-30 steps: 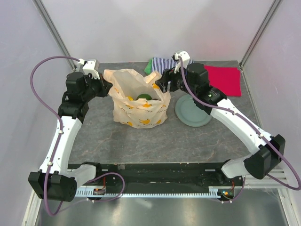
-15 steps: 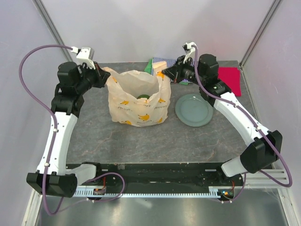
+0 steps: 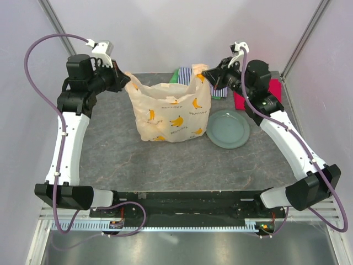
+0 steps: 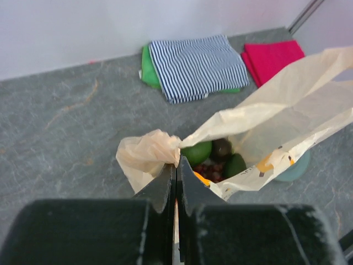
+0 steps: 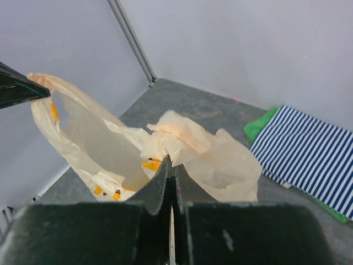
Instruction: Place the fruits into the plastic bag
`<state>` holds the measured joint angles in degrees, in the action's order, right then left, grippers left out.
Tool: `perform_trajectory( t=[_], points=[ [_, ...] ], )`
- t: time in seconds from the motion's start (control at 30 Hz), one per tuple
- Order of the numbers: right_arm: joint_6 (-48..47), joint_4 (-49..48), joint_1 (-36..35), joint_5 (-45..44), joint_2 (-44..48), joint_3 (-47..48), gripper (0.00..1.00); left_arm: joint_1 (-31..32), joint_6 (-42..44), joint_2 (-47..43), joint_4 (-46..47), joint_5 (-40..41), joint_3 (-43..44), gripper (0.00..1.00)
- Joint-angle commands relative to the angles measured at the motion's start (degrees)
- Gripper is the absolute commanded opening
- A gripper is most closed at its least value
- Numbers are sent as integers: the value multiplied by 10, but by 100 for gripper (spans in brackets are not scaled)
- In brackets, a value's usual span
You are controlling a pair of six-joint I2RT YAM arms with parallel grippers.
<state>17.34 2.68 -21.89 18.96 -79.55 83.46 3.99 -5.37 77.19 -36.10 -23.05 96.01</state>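
The plastic bag (image 3: pixel 172 113) stands at the middle of the table, cream with yellow bananas, stretched between both arms. My left gripper (image 3: pixel 126 84) is shut on its left handle (image 4: pixel 149 150), and my right gripper (image 3: pixel 203 73) is shut on the right handle (image 5: pixel 182 138). Down through the bag's mouth in the left wrist view I see fruits: a green lime (image 4: pixel 197 152), a dark green avocado (image 4: pixel 235 165) and dark purple grapes (image 4: pixel 209 170). In the top view the bag's walls hide the fruits. The left gripper's fingertips (image 5: pixel 19 88) show at the far handle in the right wrist view.
A round grey-green plate (image 3: pixel 227 129) lies right of the bag. Behind the bag a striped folded cloth (image 3: pixel 184 74) lies on a green one (image 4: pixel 148 66). A red folded cloth (image 3: pixel 274 88) sits at the back right, partly under my right arm.
The right gripper closed on the bag's right handle. Both arms rose and drew apart, lifting the handles, so the bag now stands taller and stretched and has shifted slightly right.
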Motion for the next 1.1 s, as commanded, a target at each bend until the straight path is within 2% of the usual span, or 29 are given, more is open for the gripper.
perform_trajectory(
  t=[0.0,0.13,0.2,0.23,0.27,0.3,0.33,0.37,0.43,0.47,0.53,0.7,0.77,0.9,0.93,1.07],
  points=[
    [-9,14,2,-20,9,-24,0,-2,34,0,-10,-16,-26,2],
    [-16,29,2,-20,5,-22,0,-2,31,-3,-1,-23,-42,1],
    [-17,31,2,-20,8,-20,15,-2,30,-11,3,-24,-47,6],
    [-18,32,2,-22,11,-20,20,-2,29,-14,8,-24,-50,21],
    [-20,33,3,-23,12,-19,36,-2,28,-22,15,-24,-52,32],
    [-21,36,2,-25,14,-19,44,-2,28,-27,20,-24,-54,44],
    [-23,36,2,-30,19,-19,49,-2,26,-32,24,-24,-59,66],
    [-28,38,1,-32,21,-19,59,-2,26,-36,36,-24,-63,75],
    [-32,43,3,-36,28,-19,68,-2,18,-55,50,-19,-76,91],
    [-37,44,3,-38,32,-21,75,-2,13,-63,65,-17,-81,94],
    [-42,45,4,-40,44,-22,79,-2,5,-88,82,-13,-98,99],
    [-57,54,18,-67,71,-24,88,-4,-15,-135,139,11,-127,99],
    [-57,71,33,-71,71,-11,90,-6,-20,-143,147,48,-130,99],
    [-22,94,132,-29,51,8,91,-39,-49,-128,134,59,-115,99],
    [-3,95,148,-26,48,7,93,-73,-57,-128,135,57,-119,99],
    [16,104,208,-46,84,-35,94,-96,-64,-177,149,105,-152,99]
  ],
)
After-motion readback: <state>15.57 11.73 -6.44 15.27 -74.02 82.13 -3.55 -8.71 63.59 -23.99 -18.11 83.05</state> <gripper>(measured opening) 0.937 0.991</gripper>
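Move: Between the two raised hands hangs the bag, each gripper already pinching a top corner. Its middle lies about 15 cm right, 2 cm back and 18 cm below the left hand, and some 12 cm left, 2 cm back and 19 cm below the right. From the right hand, the empty plate is about 17 cm right and 5 cm back, the striped cloth roughly 20 cm ahead and 4 cm right, both some 34 cm down. Lowering the bag together about 4 cm, both hands then open wide and let go of its corners. The left draws back some 4 cm while rising about 7 cm with its fingers tipping up, then swings left; the right lifts about 4 cm and sweeps some 12 cm right, away from the bag, turning about 20 degrees clockwise. ##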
